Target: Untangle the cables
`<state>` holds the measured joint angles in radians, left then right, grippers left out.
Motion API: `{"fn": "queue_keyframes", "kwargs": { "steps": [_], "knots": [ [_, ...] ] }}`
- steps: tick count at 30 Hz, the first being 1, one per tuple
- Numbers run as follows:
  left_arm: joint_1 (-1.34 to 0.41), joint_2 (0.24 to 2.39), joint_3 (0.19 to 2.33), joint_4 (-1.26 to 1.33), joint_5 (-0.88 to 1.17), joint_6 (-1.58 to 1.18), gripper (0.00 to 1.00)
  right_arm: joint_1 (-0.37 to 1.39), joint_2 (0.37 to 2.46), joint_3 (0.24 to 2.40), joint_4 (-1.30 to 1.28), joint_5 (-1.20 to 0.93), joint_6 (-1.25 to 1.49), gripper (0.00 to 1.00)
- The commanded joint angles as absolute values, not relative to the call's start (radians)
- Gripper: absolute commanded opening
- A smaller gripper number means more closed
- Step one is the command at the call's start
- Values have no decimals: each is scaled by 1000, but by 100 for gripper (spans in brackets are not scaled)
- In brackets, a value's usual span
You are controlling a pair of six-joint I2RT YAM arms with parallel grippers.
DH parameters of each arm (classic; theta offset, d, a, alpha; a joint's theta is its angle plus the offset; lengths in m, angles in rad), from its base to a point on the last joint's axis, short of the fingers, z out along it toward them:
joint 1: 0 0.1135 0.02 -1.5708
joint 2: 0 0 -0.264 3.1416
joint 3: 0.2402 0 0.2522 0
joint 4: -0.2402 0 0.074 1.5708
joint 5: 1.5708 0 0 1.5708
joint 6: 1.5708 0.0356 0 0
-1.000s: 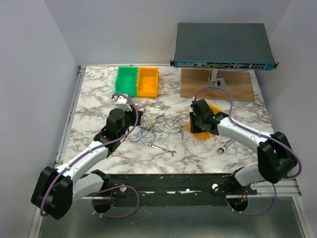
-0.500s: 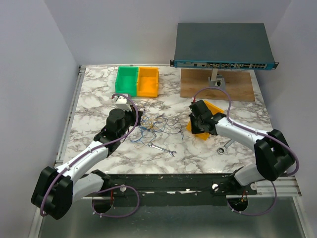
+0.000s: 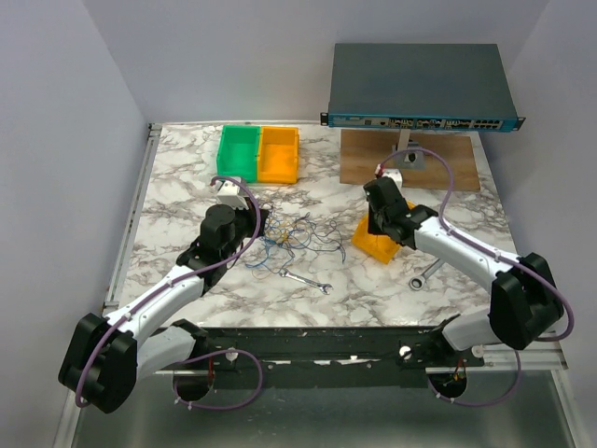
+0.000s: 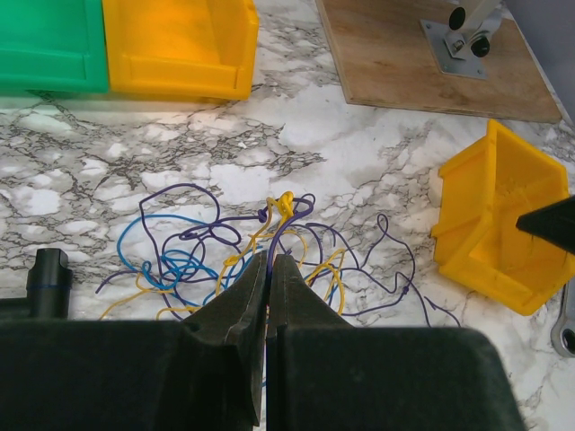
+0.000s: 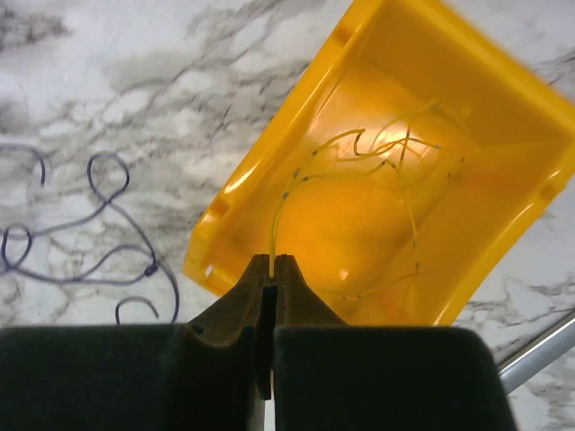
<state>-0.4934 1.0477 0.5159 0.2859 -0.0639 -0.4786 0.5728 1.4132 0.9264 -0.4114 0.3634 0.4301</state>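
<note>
The cables (image 3: 294, 238) are a loose tangle of thin blue, yellow and purple wires (image 4: 225, 251) on the marble table. My left gripper (image 4: 269, 260) is shut on a purple cable (image 4: 277, 235) that rises from the tangle. It sits at the tangle's left edge in the top view (image 3: 259, 226). My right gripper (image 5: 272, 262) is shut on a thin yellow cable (image 5: 292, 193) that coils inside a small yellow bin (image 5: 260, 171). That bin (image 3: 373, 245) stands right of the tangle, with the right gripper (image 3: 381, 227) just over it.
A green bin (image 3: 238, 151) and an orange bin (image 3: 278, 154) stand at the back. A wooden board (image 3: 410, 166) carries a network switch (image 3: 420, 84) at the back right. One wrench (image 3: 306, 282) lies in front of the tangle and another (image 3: 424, 275) near the right arm.
My right gripper has closed on the yellow cable in the small bin and drawn back and upward over it. The left arm has not moved.
</note>
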Motion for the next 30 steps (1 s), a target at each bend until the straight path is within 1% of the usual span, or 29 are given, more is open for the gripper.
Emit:
{"fn": "queue_keyframes", "kwargs": {
  "steps": [1,6,10,16,22,27,28,29,30],
  "knots": [
    [-500,1043,542,275,-72,-468,4,519,1494,1019,-403,492,433,1],
    [-500,1030,538,273,-77,-466,4,505,1598,1048,-338,649,415,1],
    [-500,1029,539,273,-74,-468,4,500,1658,1053,-312,689,418,1],
    [-500,1028,538,273,-71,-469,4,499,1668,957,-223,623,442,2],
    [-500,1033,538,275,-66,-471,4,474,1702,945,-225,605,462,3],
    [-500,1026,537,270,-74,-469,4,416,1716,918,-208,494,504,4],
    [-500,1027,537,270,-73,-469,4,409,1714,917,-207,480,509,5],
    [-500,1029,537,270,-70,-471,4,405,1710,918,-210,470,512,9],
    [-500,1032,537,270,-66,-471,4,403,1706,924,-224,464,518,16]
  ]
}}
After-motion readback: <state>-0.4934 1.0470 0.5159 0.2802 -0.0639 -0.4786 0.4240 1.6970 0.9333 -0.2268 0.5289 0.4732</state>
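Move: The right hand already pinches the yellow cable, part of whose loops show over the yellow bin it is bound for; the bin's middle is about 4 cm ahead of this hand, 5 cm to its right and 7 cm below. The cable tangle lies some 17 cm to the hand's left and 1 cm ahead, the big wrench roughly 18 cm right and 6 cm back, both about 9 cm lower. From the left hand, the bin is some 28 cm to the right, level fore and aft, about 15 cm below. Forward and to the right first, about 5 cm out with a slight initial rise, then the right hand sinks, still edging right, to finish some 6 cm lower and 6 cm to the right, down into the yellow bin. Its wrist turns clockwise about 15 degrees while the nearly shut fingers keep the yellow cable. The left hand stays put, holding the purple cable. ##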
